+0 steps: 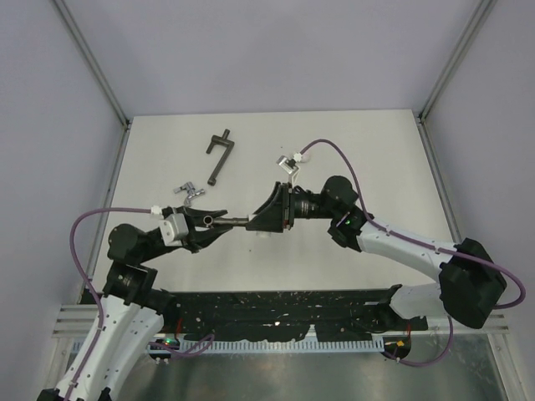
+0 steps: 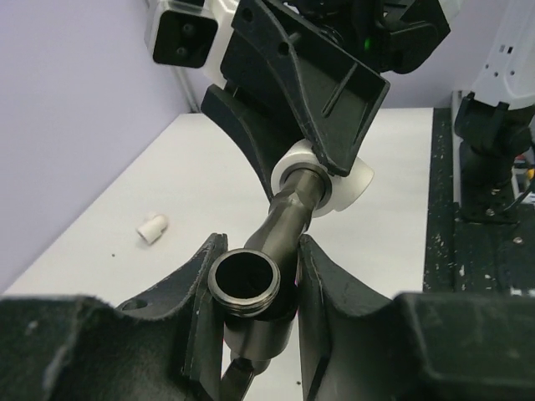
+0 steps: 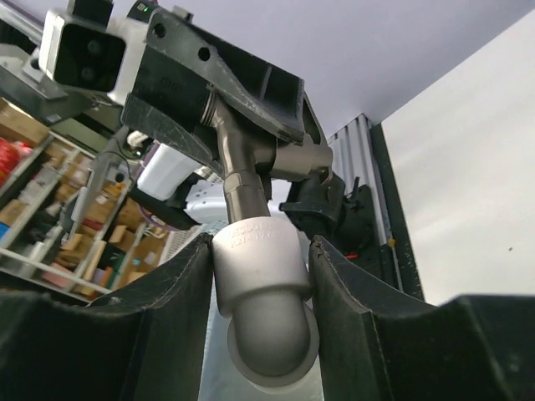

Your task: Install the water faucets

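Observation:
The dark grey-bronze water faucet (image 1: 239, 222) hangs level above the table between my two grippers. My left gripper (image 1: 219, 219) is shut on its body, the threaded spout (image 2: 243, 282) sitting between the fingers (image 2: 334, 284). The faucet's shank (image 2: 288, 213) runs into a white elbow fitting (image 2: 347, 185). My right gripper (image 3: 259, 246) is shut on that elbow (image 3: 261, 280), with the faucet (image 3: 242, 188) standing out of its mouth. The shiny silver faucet (image 1: 187, 193) lies on the table to the left, behind my left gripper.
A long dark T-handled bar (image 1: 219, 155) lies at the back of the table. Another white fitting (image 1: 291, 162) sits behind the right wrist. A black perforated rail (image 1: 276, 305) runs along the near edge.

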Motion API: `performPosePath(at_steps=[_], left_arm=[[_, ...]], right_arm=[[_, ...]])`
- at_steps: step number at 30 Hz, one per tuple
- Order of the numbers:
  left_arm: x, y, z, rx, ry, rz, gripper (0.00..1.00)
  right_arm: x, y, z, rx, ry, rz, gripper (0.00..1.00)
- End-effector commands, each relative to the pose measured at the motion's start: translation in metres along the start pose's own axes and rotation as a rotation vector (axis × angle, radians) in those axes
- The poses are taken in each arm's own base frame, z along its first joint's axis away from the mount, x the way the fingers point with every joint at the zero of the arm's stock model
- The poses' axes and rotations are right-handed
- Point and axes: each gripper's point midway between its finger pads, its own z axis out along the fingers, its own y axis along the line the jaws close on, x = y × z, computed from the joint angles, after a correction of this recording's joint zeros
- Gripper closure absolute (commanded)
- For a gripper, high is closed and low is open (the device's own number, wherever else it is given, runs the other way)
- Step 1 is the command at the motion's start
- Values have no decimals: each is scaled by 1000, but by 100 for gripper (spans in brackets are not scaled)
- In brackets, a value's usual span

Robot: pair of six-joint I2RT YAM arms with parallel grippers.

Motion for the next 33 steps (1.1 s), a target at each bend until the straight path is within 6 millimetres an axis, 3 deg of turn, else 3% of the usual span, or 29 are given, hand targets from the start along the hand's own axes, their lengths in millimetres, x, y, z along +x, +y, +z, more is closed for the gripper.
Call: performPosePath(at_steps=[1, 2, 3, 4, 6, 7, 9, 10, 14, 20, 28, 33], left_arm=[[-7, 6, -1, 25, -27, 362, 100], [-4, 9, -2, -7, -25, 330, 100], [-5, 14, -3, -44, -28, 300, 100], [-4, 17, -4, -76, -22, 260, 100], [-3, 25, -7, -156, -9, 129, 100], [0, 27, -9, -179, 10, 70, 100], [10, 26, -10, -204, 63, -82, 100], [11, 26, -10, -224, 77, -154, 100], [16, 21, -11, -259, 110, -381, 100], [13, 26, -14, -383, 106, -672, 100], [5, 22, -5, -391, 130, -936, 100], [3, 17, 2, -359, 154, -1021, 100]], right_arm=[[-29, -22, 14, 101, -140, 318, 86], [-31, -27, 11, 113, -152, 303, 82], [-36, -30, 10, 120, -174, 249, 68], [-40, -36, 5, 138, -191, 231, 62], [-54, -39, -5, 147, -240, 108, 41], [-61, -34, -9, 140, -255, -15, 26], [-73, -33, -20, 170, -273, -182, 8], [-79, -34, -25, 184, -282, -236, 4], [-88, -34, -45, 272, -266, -646, 5], [-79, -7, -66, 225, -269, -1139, 5], [-35, 1, -57, 79, -145, -1344, 5], [-28, 8, -48, 56, -103, -1388, 0]])
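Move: The right hand grips the white elbow between its pads, straight at the hand point; the faucet body, in the left hand, is roughly 7 cm to its left, about level. The elbow sits some 7 cm right of the left hand and 1 cm ahead. A loose white fitting lies on the table about 37 cm ahead of the right hand, 12 cm to its right and 28 cm below. The right fingers let go of the white elbow after a last few degrees of twist, opening wide as the hand swings about 8 cm forward and off to the right. It then curls back towards the elbow, rolling some 70 degrees back for a fresh bite, still short of touching. The left keeps its grip on the faucet, shifting down and forward and rolling nearly 60 degrees. ##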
